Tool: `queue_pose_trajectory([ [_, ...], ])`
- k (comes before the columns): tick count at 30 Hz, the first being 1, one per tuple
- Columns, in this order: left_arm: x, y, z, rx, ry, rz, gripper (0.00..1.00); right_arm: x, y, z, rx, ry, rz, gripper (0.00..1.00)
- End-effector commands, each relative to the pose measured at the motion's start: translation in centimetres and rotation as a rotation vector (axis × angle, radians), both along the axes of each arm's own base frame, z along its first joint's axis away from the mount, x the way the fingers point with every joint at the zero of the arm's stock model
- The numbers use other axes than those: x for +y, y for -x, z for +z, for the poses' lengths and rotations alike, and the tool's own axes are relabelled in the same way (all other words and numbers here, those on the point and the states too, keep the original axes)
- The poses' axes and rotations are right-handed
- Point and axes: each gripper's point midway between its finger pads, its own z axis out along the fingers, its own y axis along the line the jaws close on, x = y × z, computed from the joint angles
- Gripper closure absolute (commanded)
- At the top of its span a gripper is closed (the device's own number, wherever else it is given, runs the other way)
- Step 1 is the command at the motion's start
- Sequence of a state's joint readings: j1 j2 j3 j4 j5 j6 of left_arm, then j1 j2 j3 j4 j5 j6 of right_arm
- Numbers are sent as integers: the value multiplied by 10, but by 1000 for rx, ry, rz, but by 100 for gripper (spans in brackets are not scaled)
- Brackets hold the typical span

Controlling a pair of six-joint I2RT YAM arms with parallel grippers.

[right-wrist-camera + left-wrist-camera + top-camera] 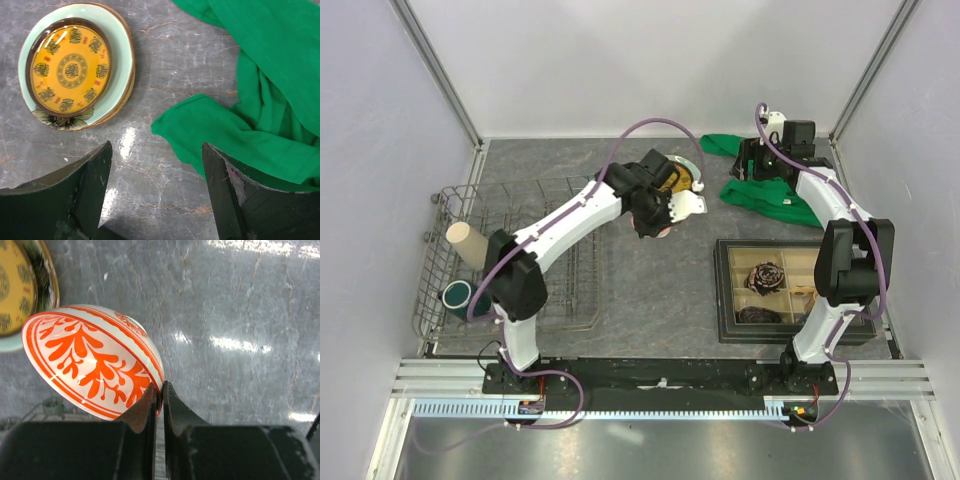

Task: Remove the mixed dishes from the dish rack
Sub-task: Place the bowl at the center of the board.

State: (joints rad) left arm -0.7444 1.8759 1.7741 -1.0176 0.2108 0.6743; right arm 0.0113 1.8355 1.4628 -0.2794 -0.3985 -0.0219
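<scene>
My left gripper [655,215] is shut on the rim of the red-and-white patterned bowl [95,360], holding it tilted above the grey table just right of the dish rack [570,300]. In the left wrist view the jaws [161,390] pinch the bowl's edge. The plain beige cup [463,243] and the dark green mug [457,296] sit at the rack's left end. The yellow-gold patterned plate [70,65] lies on the pale green plate [117,60] on the table behind the bowl. My right gripper [156,150] hangs open over bare table between the plates and a green cloth.
A crumpled green cloth [765,195] lies at the back right. A black compartmented tray [790,290] with small items stands on the right near the right arm's base. Walls close the table on three sides.
</scene>
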Motion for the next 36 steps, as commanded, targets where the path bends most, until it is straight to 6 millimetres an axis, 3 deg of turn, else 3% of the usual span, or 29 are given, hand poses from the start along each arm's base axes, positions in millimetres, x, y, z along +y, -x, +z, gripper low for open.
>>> queue_pose_trajectory([
  [1,-32,-23,11,-134,-1,-23,99,-5,-3,23,-58,11,-27,20],
  [12,-78,-32,-22,-221,-113,-123,98,-8,-2,24,-48,15,-29,20],
  [14,-86,-30,-29,-228,-134,-138,98,-22,-4,23,-45,17,-57,20],
  [18,-96,-25,-40,-234,-156,-161,98,-24,-4,20,-32,13,-59,20],
  [36,-100,-25,-65,-269,-230,-161,99,-29,-2,10,2,-19,-45,20],
])
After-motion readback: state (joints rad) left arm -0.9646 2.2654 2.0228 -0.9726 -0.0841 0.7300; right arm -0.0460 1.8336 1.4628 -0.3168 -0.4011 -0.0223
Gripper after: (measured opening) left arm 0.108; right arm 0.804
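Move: Ahead and to the right of the left hand, which already grips the bowl by its rim, the open middle of the board lies about 9 cm right, 3 cm ahead and 14 cm below. The plate stack stands 13 cm ahead and 5 cm right; the middle of the sectioned box is some 32 cm right and 13 cm back. From the right hand, that open spot lies roughly 11 cm left, 10 cm back and 14 cm below. Carrying the bowl by its pinched rim, the left hand slants right and down towards the open board, about 8.5 cm each way; the rightward travel dies out first and the last of it is nearly straight lowering, slowing down. The wrist swings some 15 to 20 degrees so the fingers point more steeply down. The open, empty right hand eases about 3 cm right, away from the spot. ##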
